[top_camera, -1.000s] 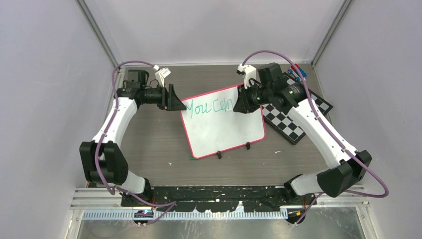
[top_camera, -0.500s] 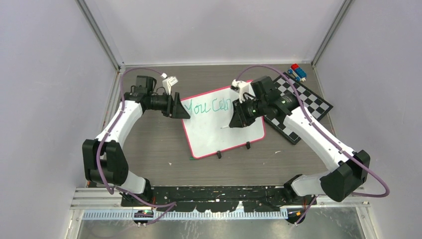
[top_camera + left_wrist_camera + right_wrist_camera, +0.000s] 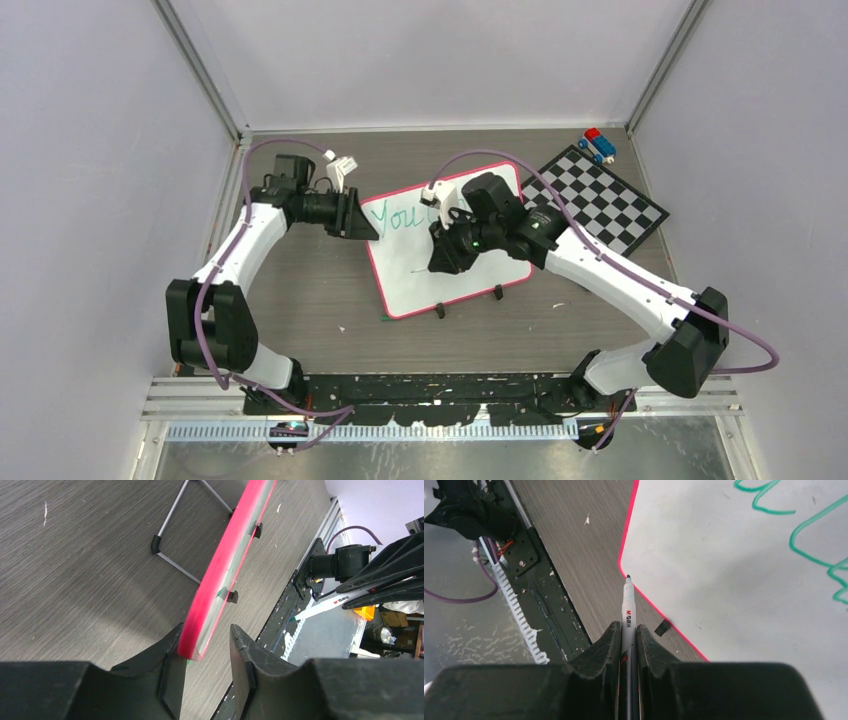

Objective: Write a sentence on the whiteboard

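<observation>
The whiteboard [image 3: 418,288], white with a pink-red rim, lies tilted mid-table. Of the green sentence only "You" [image 3: 399,218] shows from above; my right arm covers what follows. Green strokes [image 3: 819,545] run along the right wrist view's edge. My right gripper [image 3: 437,261] [image 3: 628,626] is shut on a white marker [image 3: 628,607], its tip over the board's near left corner. My left gripper [image 3: 364,228] [image 3: 206,630] straddles the board's far left corner. One finger touches the pink rim [image 3: 225,565]; a gap separates the other from the board.
A black-and-white checkered board [image 3: 603,200] lies to the right, with red and blue blocks [image 3: 597,146] behind it. Two black clips [image 3: 440,311] sit on the whiteboard's near edge. A wire stand leg [image 3: 172,545] props the board. The arms' base rail [image 3: 430,385] runs along the near edge.
My right arm carried the marker left and nearer across the board, now covering the second word. The left jaws narrowed around the board's corner.
</observation>
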Controlling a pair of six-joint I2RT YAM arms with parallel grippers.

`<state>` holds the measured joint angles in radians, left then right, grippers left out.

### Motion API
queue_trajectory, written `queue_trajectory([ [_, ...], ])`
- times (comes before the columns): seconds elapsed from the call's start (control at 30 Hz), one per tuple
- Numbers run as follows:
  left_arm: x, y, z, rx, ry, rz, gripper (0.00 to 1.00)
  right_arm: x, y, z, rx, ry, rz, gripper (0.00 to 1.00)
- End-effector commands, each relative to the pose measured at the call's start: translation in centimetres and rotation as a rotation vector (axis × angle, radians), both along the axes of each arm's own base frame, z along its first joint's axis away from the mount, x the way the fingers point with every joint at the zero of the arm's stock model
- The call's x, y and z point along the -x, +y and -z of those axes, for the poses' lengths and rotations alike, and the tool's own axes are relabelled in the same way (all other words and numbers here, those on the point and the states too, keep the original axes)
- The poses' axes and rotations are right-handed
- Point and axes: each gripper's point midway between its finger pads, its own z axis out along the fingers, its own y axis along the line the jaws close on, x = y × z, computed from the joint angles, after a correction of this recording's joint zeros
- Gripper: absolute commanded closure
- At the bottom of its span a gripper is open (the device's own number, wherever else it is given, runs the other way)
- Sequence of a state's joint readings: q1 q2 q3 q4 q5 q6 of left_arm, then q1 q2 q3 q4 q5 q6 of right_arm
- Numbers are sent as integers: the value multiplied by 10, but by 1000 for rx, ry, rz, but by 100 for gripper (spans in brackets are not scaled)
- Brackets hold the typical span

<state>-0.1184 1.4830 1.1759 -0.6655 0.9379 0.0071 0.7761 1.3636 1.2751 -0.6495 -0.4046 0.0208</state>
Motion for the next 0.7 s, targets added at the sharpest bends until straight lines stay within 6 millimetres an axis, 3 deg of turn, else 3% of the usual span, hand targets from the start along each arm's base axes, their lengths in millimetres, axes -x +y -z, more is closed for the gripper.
queue_trajectory([
  [0.0,1,-2,-8,14,-19,-9,65,-23,20,-10,-47,-118,32,100],
  [0.13,1,-3,-5,18,-21,-10,70,-34,27,-8,-39,-157,87,100],
  [0.47,-5,-9,8,39,-34,-69,100,-34,41,0,-33,-165,70,100],
  [0.67,-18,-6,14,19,-50,-124,100,-33,52,6,-27,-175,59,100],
])
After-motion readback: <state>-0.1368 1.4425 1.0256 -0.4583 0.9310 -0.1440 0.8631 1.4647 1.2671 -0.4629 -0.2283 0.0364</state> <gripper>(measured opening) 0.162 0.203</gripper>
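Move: The right hand, holding the marker, has the blank strip under "You" about 9 cm to its left, 2 cm ahead and 6 cm below. The word "You" stands roughly 10 cm ahead and 8 cm left; the board's near-left corner is some 9 cm back and 9 cm left. The left hand has the board's left edge between its open fingers, about 1 cm to its right and 1 cm below; from it "You" is some 4 cm ahead and 6 cm right. Left and forward, sinking slightly, the right hand carries the marker about 5 cm across the board towards the blank strip under "You", fingers still shut on it and tipping up a little. Meanwhile the left hand closes its fingers on the board's left edge near the far corner, pinching it while easing some 2 cm down and slightly right. ##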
